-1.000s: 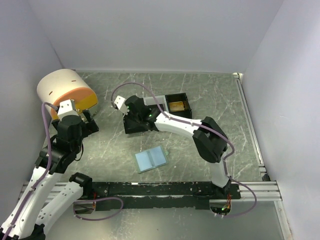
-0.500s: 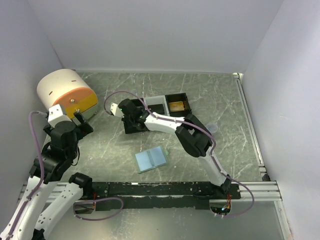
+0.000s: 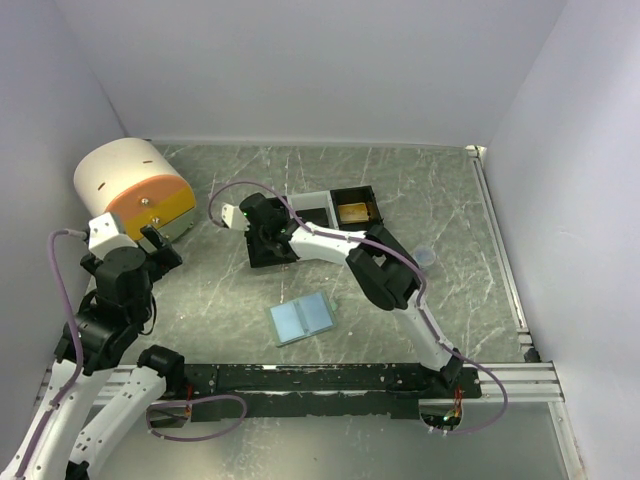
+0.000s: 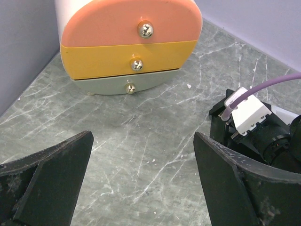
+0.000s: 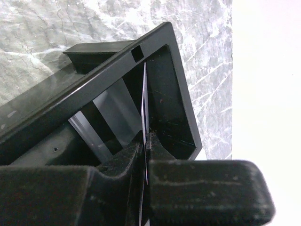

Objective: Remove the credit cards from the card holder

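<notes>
The card holder [image 3: 301,319] lies open on the table, its two pale blue panels facing up, with neither gripper near it. My right gripper [image 5: 146,136] is shut on a thin credit card [image 5: 145,99] seen edge-on, held upright inside the left black compartment of the tray [image 5: 117,61]. From above, the right gripper [image 3: 268,240] sits over that compartment. My left gripper [image 4: 143,141] is open and holds nothing; it hovers over bare table in front of the drawer unit. In the top view the left gripper [image 3: 155,245] is at the far left.
A small drawer unit [image 3: 135,185] with orange, yellow and grey drawers [image 4: 127,42] stands at the back left. The tray's right black compartment [image 3: 375,195] holds a flat gold-coloured thing [image 3: 351,212]. A small clear object [image 3: 425,256] lies right of the right arm.
The right gripper has come down lower over the tray's left compartment, still shut on the card. The left arm has shifted slightly to the left.
</notes>
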Tool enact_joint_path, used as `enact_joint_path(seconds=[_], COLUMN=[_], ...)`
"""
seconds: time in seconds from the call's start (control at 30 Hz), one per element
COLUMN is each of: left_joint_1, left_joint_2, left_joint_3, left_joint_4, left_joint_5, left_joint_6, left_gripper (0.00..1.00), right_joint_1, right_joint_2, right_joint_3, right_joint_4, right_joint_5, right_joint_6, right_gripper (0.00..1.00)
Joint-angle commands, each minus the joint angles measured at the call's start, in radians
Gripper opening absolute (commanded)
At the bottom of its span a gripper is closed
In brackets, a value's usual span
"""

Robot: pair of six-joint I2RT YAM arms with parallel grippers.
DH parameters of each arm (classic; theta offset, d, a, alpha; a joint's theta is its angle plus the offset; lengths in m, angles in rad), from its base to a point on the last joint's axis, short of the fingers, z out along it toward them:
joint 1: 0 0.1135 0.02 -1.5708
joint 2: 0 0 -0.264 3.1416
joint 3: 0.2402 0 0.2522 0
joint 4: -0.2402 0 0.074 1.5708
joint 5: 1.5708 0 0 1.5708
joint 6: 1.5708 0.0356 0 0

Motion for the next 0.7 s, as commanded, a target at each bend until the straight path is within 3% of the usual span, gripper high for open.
enact_joint_path(seconds=[0.0, 0.3, 0.67], left_joint_1=[0.005, 0.005, 0.005], left_joint_2=[0.008, 0.015, 0.024], left_joint_3=[0.009, 0.006, 0.006], left_joint_4=[0.007, 0.015, 0.013], left_joint_5=[-0.016, -0.010, -0.006], left_joint_6=[0.013, 0.023, 0.021], left_gripper=[1.00, 1.00, 1.00], right_joint_1=[-0.009, -0.014, -0.016], right_joint_2=[0.032, 0.043, 0.026], right_joint_3=[0.028, 0.009, 0.010], right_joint_4=[0.018, 0.001, -0.045], right_joint_5=[-0.023, -0.040, -0.050], right_joint_6=[-0.026, -0.027, -0.010], right_gripper=[0.04, 0.09, 0.32])
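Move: In my right fingers I still hold a card on edge at the far end of the left black compartment. That compartment's middle lies about 4 cm back, 2 cm right and 5 cm below my hand. The middle compartment is some 12 cm right and 4 cm back; the card holder lies open roughly 26 cm back and 9 cm right. From my left hand, the black compartment is about 18 cm ahead, 26 cm right and well below. I let the card go into the black compartment: my right hand sinks about 2 cm almost straight down towards the compartment's floor, fingers still shut on the card at first and the wrist hardly turning. As the descent slows, I spread the fingers to roughly a quarter of their range, so the pinch ends. ##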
